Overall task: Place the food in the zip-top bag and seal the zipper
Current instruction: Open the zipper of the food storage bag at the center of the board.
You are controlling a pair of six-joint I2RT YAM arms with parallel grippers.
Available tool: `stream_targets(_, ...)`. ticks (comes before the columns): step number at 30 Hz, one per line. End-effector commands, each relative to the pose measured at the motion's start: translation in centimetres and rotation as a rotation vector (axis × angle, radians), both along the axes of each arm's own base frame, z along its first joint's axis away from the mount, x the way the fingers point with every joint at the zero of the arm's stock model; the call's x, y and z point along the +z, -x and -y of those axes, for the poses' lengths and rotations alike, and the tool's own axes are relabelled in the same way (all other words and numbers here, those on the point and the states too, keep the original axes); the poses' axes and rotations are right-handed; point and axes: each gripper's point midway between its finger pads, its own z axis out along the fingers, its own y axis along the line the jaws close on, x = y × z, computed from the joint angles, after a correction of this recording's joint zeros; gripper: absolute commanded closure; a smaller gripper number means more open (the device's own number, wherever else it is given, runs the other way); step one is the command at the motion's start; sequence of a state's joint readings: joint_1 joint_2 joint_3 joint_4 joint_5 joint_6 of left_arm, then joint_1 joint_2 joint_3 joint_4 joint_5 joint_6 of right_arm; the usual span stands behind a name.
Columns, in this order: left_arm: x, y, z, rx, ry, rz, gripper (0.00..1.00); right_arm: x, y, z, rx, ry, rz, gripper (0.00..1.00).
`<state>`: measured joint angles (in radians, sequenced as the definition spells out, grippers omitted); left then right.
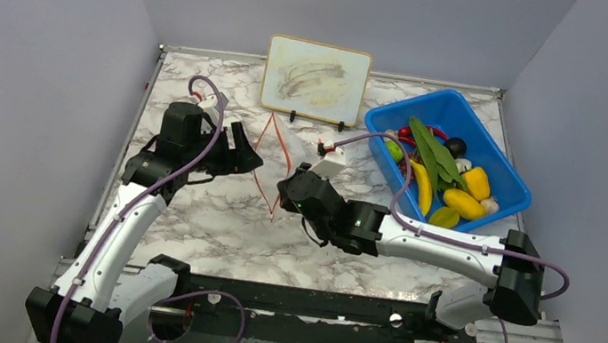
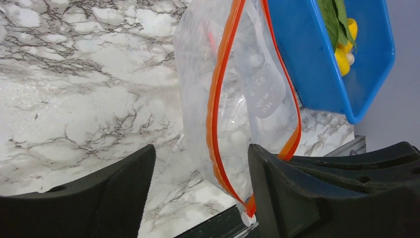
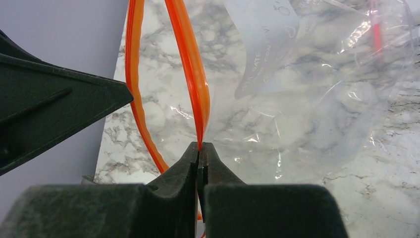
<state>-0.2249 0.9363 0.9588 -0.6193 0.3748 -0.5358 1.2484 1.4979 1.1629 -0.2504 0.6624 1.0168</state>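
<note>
The clear zip-top bag [image 1: 271,165] hangs upright between my two grippers with its mouth spread open, and I see no food in it. Its red-orange zipper [image 1: 259,149] forms a diamond outline. My right gripper [image 1: 284,189] is shut on one zipper lip [image 3: 199,134]. My left gripper [image 1: 247,153] is open. In the left wrist view one lip [image 2: 214,124] runs down between its fingers [image 2: 292,198] and the other lip passes behind the right finger. The food lies in the blue bin [image 1: 502,156]: banana [image 1: 421,186], yellow pepper [image 1: 476,182], green leafy pod [image 1: 434,149], dark round piece [image 1: 456,144].
A small whiteboard [image 1: 315,79] stands at the back of the marble table, just behind the bag. The blue bin sits at the back right and also shows in the left wrist view [image 2: 317,59]. Grey walls close in the table on three sides.
</note>
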Motion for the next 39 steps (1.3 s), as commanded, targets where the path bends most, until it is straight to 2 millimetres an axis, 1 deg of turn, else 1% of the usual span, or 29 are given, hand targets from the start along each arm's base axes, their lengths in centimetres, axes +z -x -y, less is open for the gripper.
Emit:
stream_targets(1,-0.3,-0.5,0.5,-0.019,0.014,0.011,0.37,1.3,0.2,-0.2,0.007,-0.075,0.02,0.99)
stream_targets(4,-1.4,-0.8,0.7,-0.019,0.023,-0.011,0.51,1.3,0.6,-0.5,0.034,-0.1,0.013,0.99)
stream_targets(6,-1.7,-0.9,0.7,-0.013,0.019,-0.016,0.66,1.2,0.8,-0.5,0.042,-0.105,0.003,0.99)
stream_targets(7,-1.6,-1.0,0.6,-0.009,0.014,-0.01,0.73,1.0,0.9,-0.4,0.041,-0.103,-0.004,0.99)
stream_targets(9,-1.2,-1.0,0.3,-0.003,0.003,0.018,0.83,0.8,1.1,0.0,0.035,-0.105,-0.017,0.99)
stream_targets(11,-0.5,-1.0,0.1,-0.011,-0.009,0.057,0.99,0.6,1.2,0.5,0.032,-0.109,-0.02,0.99)
stream_targets(14,0.3,-1.0,-0.5,-0.009,-0.049,0.099,1.0,0.9,1.5,1.3,0.029,-0.127,-0.025,0.99)
stream_targets(16,0.7,-1.0,-1.2,0.007,-0.091,0.11,1.0,1.2,1.8,2.1,0.027,-0.138,-0.028,0.99)
stream_targets(19,1.8,-1.0,-2.7,0.041,-0.174,0.138,1.0,1.2,2.3,3.6,0.009,-0.168,-0.043,0.99)
stream_targets(21,2.5,-0.9,-3.7,0.068,-0.215,0.159,1.0,0.4,2.7,4.2,0.006,-0.186,-0.062,0.99)
stream_targets(23,3.5,-0.9,-3.7,0.063,-0.215,0.189,1.0,-0.4,3.1,4.1,0.028,-0.204,-0.076,0.99)
stream_targets(25,4.2,-0.8,-3.2,0.039,-0.196,0.207,1.0,-0.5,3.4,3.2,0.06,-0.219,-0.084,0.99)
stream_targets(26,4.4,-0.7,-3.1,0.034,-0.19,0.209,1.0,-0.4,3.5,2.6,0.079,-0.213,-0.082,0.99)
stream_targets(28,4.5,-0.7,-3.1,0.034,-0.191,0.208,1.0,0.8,3.5,1.5,0.126,-0.18,-0.051,0.99)
stream_targets(29,4.6,-0.7,-3.1,0.035,-0.192,0.209,1.0,1.4,3.4,1.2,0.135,-0.161,-0.045,0.96)
stream_targets(31,4.8,-0.6,-2.9,0.022,-0.185,0.215,1.0,2.4,3.2,1.2,0.139,-0.128,-0.028,0.82)
stream_targets(35,5.1,-0.2,-2.3,-0.024,-0.169,0.223,1.0,5.0,2.7,2.0,0.164,-0.092,0.069,0.58)
stream_targets(37,5.0,-0.1,-2.0,-0.038,-0.162,0.218,1.0,6.0,2.6,2.3,0.184,-0.054,0.108,0.5)
stream_targets(39,5.1,0.1,-1.7,-0.046,-0.143,0.212,1.0,6.7,2.3,2.4,0.176,-0.004,0.114,0.44)
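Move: The bag's left zipper strip runs between the open left fingers, only about 1 cm ahead, 1 cm right and 2 cm below the left hand point. The right strip, still pinched in the right fingers, is some 5 cm back and 6 cm right; the white end clip about 9 cm back, 5 cm right and 6 cm lower. From the right hand, the left strip's gripping spot is roughly 6 cm ahead and 5 cm left at its height, the red pen 12 cm ahead, 8 cm right, 16 cm down. Dip the left gripper about 2.5 cm, shutting it on the left zipper strip, then lift some 6 cm and draw it left, fingertips tipping up. Meanwhile pull the right gripper about 4 cm right and slightly back with its strip, swing partway back left, then open it, let go of the strip and rise 5 cm. ##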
